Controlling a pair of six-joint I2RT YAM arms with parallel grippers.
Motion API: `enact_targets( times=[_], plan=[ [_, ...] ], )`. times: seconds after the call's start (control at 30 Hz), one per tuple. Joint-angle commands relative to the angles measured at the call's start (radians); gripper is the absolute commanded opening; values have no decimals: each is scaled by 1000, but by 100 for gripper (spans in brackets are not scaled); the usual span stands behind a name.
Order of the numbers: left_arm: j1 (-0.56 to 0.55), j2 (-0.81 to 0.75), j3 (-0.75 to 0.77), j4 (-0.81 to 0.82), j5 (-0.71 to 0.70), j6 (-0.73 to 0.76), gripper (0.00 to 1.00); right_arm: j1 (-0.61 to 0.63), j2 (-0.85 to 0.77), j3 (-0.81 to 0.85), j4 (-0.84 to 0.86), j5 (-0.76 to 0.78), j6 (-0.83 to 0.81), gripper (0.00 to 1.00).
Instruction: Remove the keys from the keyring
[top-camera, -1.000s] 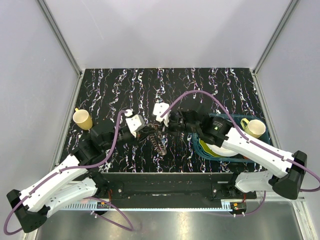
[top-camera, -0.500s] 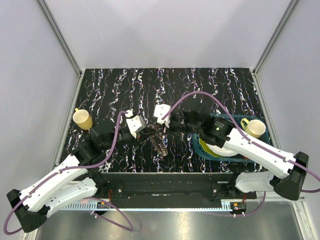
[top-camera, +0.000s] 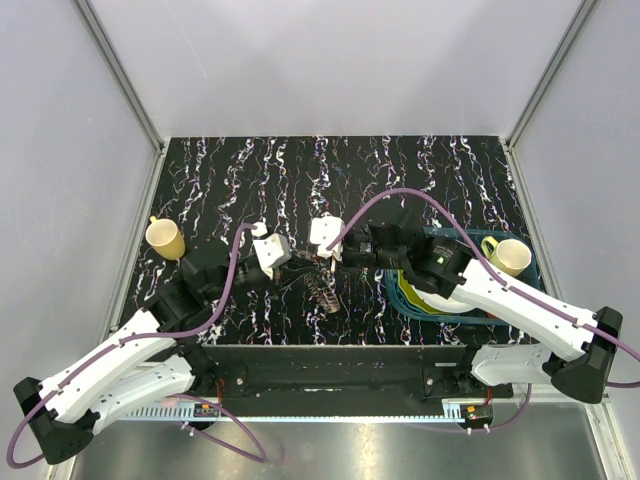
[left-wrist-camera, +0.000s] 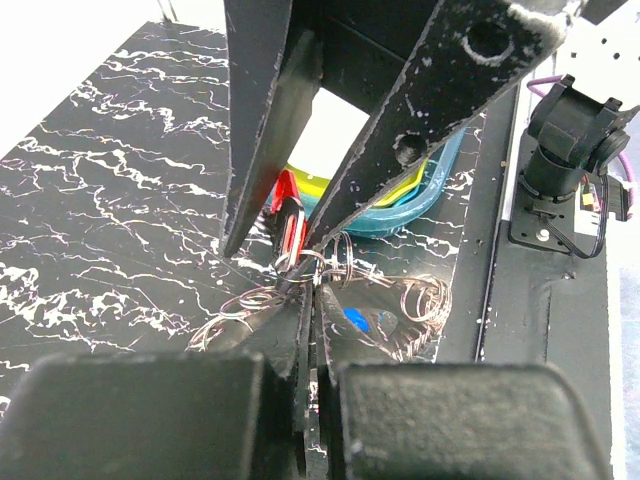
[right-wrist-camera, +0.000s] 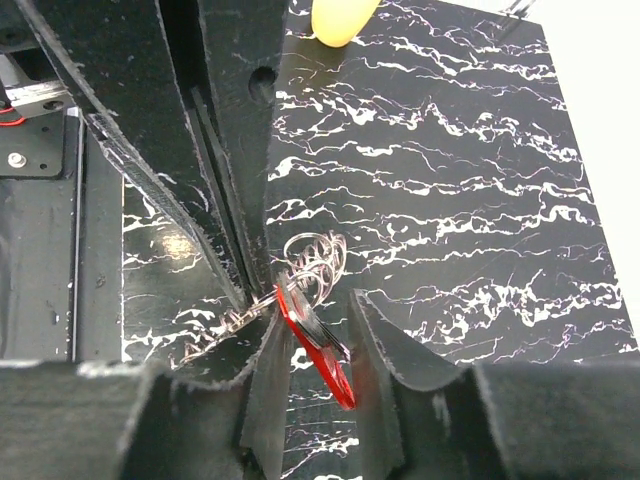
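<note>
The keyring (top-camera: 318, 290) is a tangle of thin wire loops hanging well above the dark marbled table between both arms. My left gripper (top-camera: 297, 263) is shut on its wire loops (left-wrist-camera: 300, 268); its tips meet in the left wrist view (left-wrist-camera: 308, 300). The blue key (left-wrist-camera: 355, 318) hangs just right of those tips. My right gripper (top-camera: 326, 257) faces the left one with its jaws open. The red key (right-wrist-camera: 322, 352) hangs between its fingers (right-wrist-camera: 268, 345), against the left one, and also shows in the left wrist view (left-wrist-camera: 289, 218). More keyring loops (right-wrist-camera: 318, 262) stand beyond it.
A yellow cup (top-camera: 165, 239) stands at the table's left edge. A teal basket (top-camera: 428, 306) with plates and a yellow-green mug (top-camera: 508, 257) sits at the right, under the right arm. The table's front edge lies close in front of the keyring.
My right gripper has barely moved and now brackets the red key. The keyring has shifted slightly with it. The left arm has barely moved.
</note>
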Motion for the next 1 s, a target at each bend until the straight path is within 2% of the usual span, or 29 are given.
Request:
enact_targets(
  times=[0.0, 0.03, 0.07, 0.1, 0.13, 0.23, 0.73, 0.97],
  plan=[
    [-5, -14, 5, 100, 22, 0, 0, 15, -24, 26, 7, -25, -18, 36],
    [-5, -14, 3, 100, 22, 0, 0, 15, -21, 29, 5, -25, -21, 33],
    [-7, -12, 3, 101, 22, -2, 0, 13, -16, 32, 2, -25, -21, 25],
    [-7, -10, 5, 101, 24, 0, 0, 15, -13, 38, 2, -25, -20, 13],
    [-5, -9, 6, 101, 25, 0, 0, 15, -4, 43, 1, -23, -17, 8],
    [-5, -6, 9, 105, 28, -2, 0, 15, 20, 67, 1, -26, -6, 2],
    [-5, 6, 8, 137, 59, -25, 0, 15, 91, 98, 65, 21, 112, 0],
    [-7, 5, -5, 226, 93, -68, 0, 15, 119, 116, 68, 29, 169, 0]
  ],
)
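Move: Right between the right hand's open finger pads, practically at the hand point, sits the red key. The keyring's coil hangs some 4 cm below that hand, roughly 2 cm back and 2 cm to its left, with a blue key about 3 cm back, 2 cm left and 5 cm down. From the left hand, whose shut fingers already pinch the ring, the red key is about 3 cm to the right, 1 cm ahead and about level. Closing its fingers from about a third open to almost shut, the right hand pinches the red key, then sinks some 2 cm while easing slightly forward and rolling about 5–10 degrees, its top leaning forward. Keeping its grip on the keyring, the left hand follows, going down and forward about 1 cm each way. ##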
